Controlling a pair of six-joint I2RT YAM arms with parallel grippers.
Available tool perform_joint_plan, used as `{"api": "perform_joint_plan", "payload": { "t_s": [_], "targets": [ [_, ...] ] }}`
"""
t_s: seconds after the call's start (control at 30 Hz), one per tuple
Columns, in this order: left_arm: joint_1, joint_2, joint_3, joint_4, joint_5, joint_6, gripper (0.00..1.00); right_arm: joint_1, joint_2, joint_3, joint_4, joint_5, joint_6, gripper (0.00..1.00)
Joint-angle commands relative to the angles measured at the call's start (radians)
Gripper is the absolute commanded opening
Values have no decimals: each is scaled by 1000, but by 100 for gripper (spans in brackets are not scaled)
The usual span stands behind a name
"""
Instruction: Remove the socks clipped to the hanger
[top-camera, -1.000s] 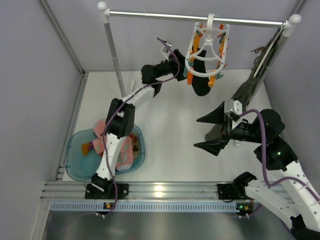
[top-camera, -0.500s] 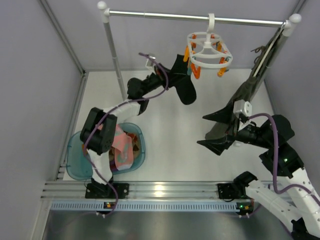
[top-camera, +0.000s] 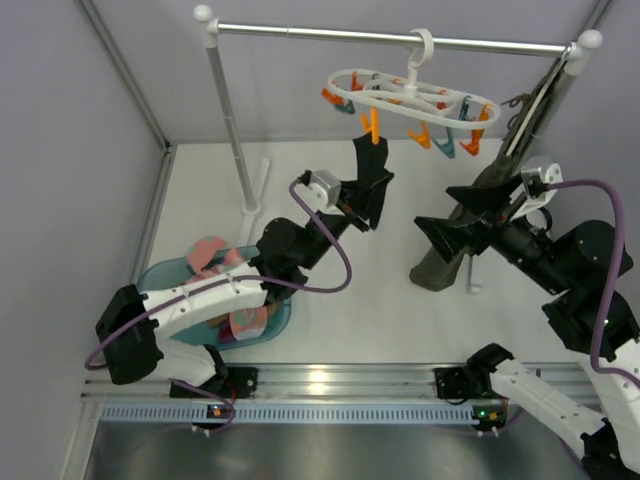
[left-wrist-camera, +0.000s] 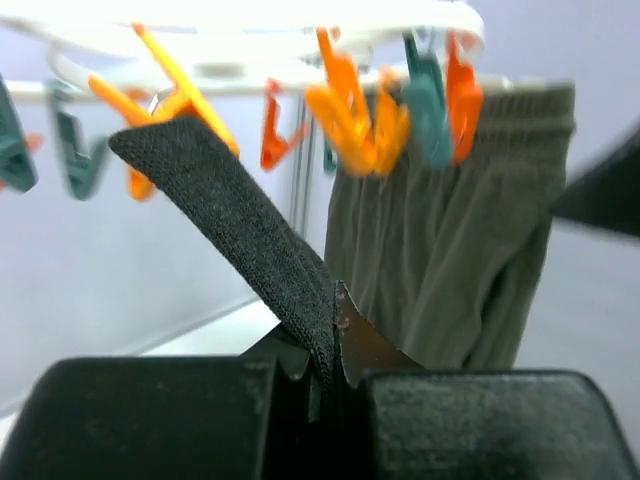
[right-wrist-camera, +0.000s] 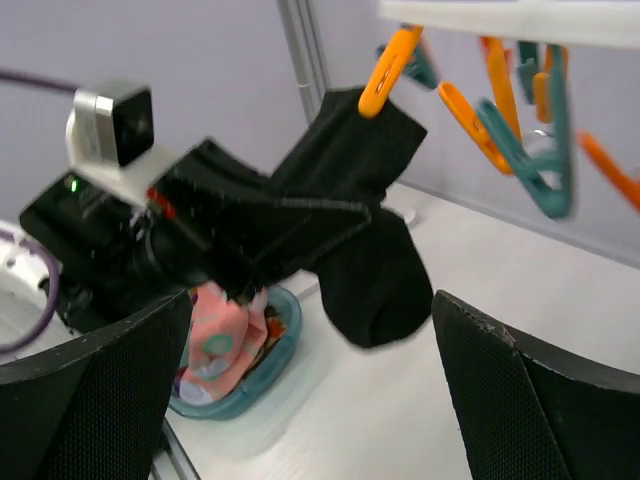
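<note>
The white oval hanger (top-camera: 410, 95) hangs tilted from the rail, its orange and teal clips dangling. One orange clip (top-camera: 372, 128) still pinches the top of a black sock (top-camera: 366, 160). My left gripper (top-camera: 375, 200) is shut on the sock's lower part and the fabric runs taut up to the clip. In the left wrist view the sock (left-wrist-camera: 240, 230) runs down into the closed jaws of that gripper (left-wrist-camera: 335, 365). My right gripper (top-camera: 455, 225) stands open to the right of the sock, holding nothing; in its own view the sock (right-wrist-camera: 370, 240) hangs ahead of it.
A teal basin (top-camera: 150, 285) at the near left holds pink socks (top-camera: 210, 255). A long olive garment (top-camera: 470, 200) hangs at the right end of the rail (top-camera: 300, 32), just behind my right gripper. The rail's left upright (top-camera: 230, 120) stands behind the left arm.
My left gripper closed on the black sock and pulled it toward the near side. The hanger swung and tilted with the pull. The right arm rose and shifted right.
</note>
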Motion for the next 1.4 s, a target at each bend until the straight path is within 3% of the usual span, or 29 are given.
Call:
{"api": "perform_joint_plan", "payload": {
  "t_s": [0.0,0.13,0.23,0.4,0.67,0.97,1.37],
  "targets": [
    [-126,40,33,-79,-278,259,0,-7,53,117,-72,96,87,100],
    [-239,109,88,-79,-451,368,0,-7,123,233,-170,98,118,91],
    [-282,190,154,-78,-562,445,0,-7,209,351,-276,139,99,79],
    [-310,319,270,-78,-620,531,0,19,382,581,-441,286,52,66],
    [-336,438,396,-76,-653,646,0,309,698,911,-642,783,-76,63],
    [-342,454,392,-76,-648,655,0,448,814,948,-636,1146,-171,63],
    [-315,488,409,-79,-628,620,0,521,729,916,-623,1139,-198,61]
  ]
}}
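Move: My closed left fingers already grip the black sock; the orange clip pinching its top is about 6 cm ahead of them, 1 cm left and 9 cm up. From my open right hand that clip is roughly 10 cm ahead, 10 cm left and 9 cm up. At its height, the next orange clip is about 8 cm right of it and 1 cm nearer me; a teal clip is some 12 cm right and 1 cm nearer. I keep my left hand's pinch on the sock and draw it about 10 cm right and 8 cm down, wrist rolling and turning counter-clockwise. My right hand rises and reaches some 12 cm forward, then left and down beside the sock's clip, turning clockwise and half-closing, before easing back and up about 2 cm; contact with the clip can't be seen. ##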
